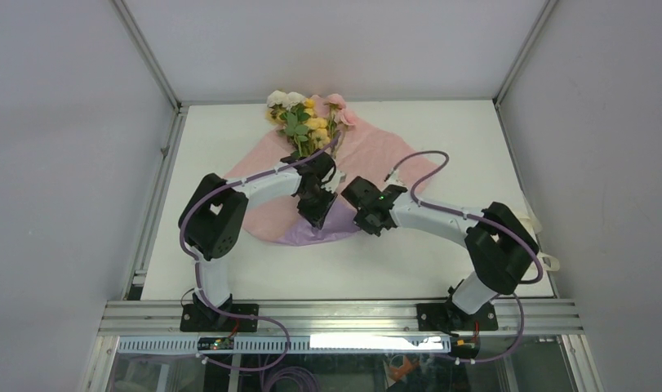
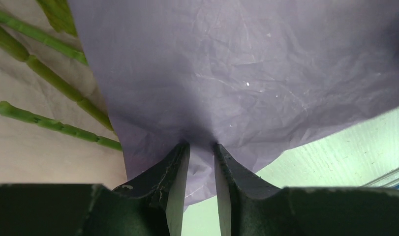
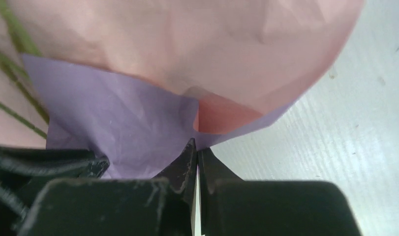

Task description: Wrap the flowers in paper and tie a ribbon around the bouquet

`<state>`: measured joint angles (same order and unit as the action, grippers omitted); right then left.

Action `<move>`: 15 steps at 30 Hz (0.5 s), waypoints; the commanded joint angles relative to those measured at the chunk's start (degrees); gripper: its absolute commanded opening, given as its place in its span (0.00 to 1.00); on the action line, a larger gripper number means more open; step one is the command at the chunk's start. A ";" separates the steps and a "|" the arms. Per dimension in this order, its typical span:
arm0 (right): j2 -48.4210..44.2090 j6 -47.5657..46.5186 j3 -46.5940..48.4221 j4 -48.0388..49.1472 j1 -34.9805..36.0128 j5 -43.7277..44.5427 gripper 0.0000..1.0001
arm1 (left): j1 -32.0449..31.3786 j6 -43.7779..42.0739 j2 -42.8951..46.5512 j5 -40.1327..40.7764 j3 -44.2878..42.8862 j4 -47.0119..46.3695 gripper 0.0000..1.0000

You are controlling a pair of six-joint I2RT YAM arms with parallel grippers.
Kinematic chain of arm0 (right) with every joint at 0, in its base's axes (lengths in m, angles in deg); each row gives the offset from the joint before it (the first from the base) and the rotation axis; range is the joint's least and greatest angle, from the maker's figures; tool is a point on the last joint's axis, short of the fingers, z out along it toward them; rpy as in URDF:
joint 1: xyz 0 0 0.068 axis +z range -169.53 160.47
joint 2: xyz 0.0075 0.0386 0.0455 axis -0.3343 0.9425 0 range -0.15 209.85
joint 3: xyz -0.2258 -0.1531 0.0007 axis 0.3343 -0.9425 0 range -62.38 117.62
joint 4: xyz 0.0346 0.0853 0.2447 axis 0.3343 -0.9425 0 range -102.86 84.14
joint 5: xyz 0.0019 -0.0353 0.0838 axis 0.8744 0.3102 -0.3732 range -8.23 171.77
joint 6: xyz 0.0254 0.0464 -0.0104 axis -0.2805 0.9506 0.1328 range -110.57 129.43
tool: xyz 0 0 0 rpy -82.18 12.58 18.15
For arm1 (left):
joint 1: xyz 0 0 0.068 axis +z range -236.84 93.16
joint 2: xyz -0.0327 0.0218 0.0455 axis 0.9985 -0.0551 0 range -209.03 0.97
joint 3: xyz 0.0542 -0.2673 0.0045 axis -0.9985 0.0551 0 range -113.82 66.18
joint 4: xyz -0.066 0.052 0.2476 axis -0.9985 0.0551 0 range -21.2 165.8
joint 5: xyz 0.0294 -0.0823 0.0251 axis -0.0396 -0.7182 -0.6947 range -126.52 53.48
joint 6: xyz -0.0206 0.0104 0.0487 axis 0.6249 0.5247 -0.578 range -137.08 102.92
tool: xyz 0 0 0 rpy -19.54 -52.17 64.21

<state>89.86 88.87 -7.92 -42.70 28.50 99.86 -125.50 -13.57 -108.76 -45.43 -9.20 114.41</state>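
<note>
The flowers (image 1: 301, 121) lie at the back centre, blooms away from me, on the paper (image 1: 376, 151), whose pale pink face is up. The paper's near edge is folded up and shows lilac (image 1: 331, 231). My left gripper (image 1: 315, 208) (image 2: 202, 145) is partly open over that lilac flap (image 2: 246, 73), with crinkled paper bunched between its narrow-set jaws; green stems (image 2: 49, 81) lie to its left. My right gripper (image 1: 362, 214) (image 3: 197, 143) is shut, its tips pinching the lilac edge (image 3: 123, 118) just below the pink face (image 3: 187, 44). The ribbon (image 1: 548, 261) hangs at the table's right edge.
The white table (image 1: 442, 269) sits inside a frame of metal posts with grey walls on three sides. Both arms reach inward and their wrists nearly meet at the paper's near edge. Bare table (image 3: 335, 147) lies right of the right gripper.
</note>
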 commanded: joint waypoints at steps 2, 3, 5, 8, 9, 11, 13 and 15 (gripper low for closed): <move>3.11 -18.61 13.66 -14.31 5.94 21.74 0.00 | 1.33 -0.78 -0.78 0.90 -2.17 0.44 0.28; 3.67 -20.84 15.08 -15.15 6.95 23.60 0.00 | 1.45 -0.79 -1.17 0.52 -2.35 0.45 0.28; 5.36 -25.06 17.55 -16.10 9.05 26.73 0.00 | 1.80 -0.87 -1.92 0.00 -2.73 0.46 0.28; 7.31 -32.92 20.31 -14.32 11.71 28.63 0.00 | 2.15 -1.12 -2.61 -0.27 -2.93 0.41 0.28; 8.07 -37.64 21.47 -12.93 12.84 29.19 0.00 | 2.36 -1.21 -2.89 -0.56 -2.99 0.43 0.28; 10.03 -44.10 23.53 -11.73 14.82 30.24 0.00 | 2.88 -1.20 -3.46 -1.69 -3.28 0.43 0.28; 11.82 -50.26 24.77 -10.00 16.69 30.51 0.00 | 3.56 -0.98 -4.17 -2.69 -3.84 0.46 0.28; 12.62 -56.02 24.71 -7.18 18.74 30.41 0.00 | 4.27 -0.97 -4.51 -3.66 -4.18 0.46 0.29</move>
<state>101.27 48.58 14.00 -54.31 43.91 124.29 -123.09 -13.66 -111.45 -48.09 -11.80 115.56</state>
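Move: At the fold of the paper, the closed right fingers already hold its right-hand edge. The stems it is being folded towards lie some 10 cm to their left, 5 cm ahead and 3 cm lower. The purple flap is about 10 cm left and 1 cm ahead, and the flower heads about 36 cm ahead and 15 cm left. From the left hand, the flap is right under the fingertips, the stems some 5 cm ahead and 2 cm right. Lifting the pinched paper edge about 6 cm, the right hand carries it some 4 cm left, towards the stems and the left gripper, and slightly forward. Its wrist rolls left side down and swings some 40 degrees counter-clockwise, the fingers staying shut and tilting farther forward. The left hand keeps its tips on the purple flap, easing only about 1 cm forward. ##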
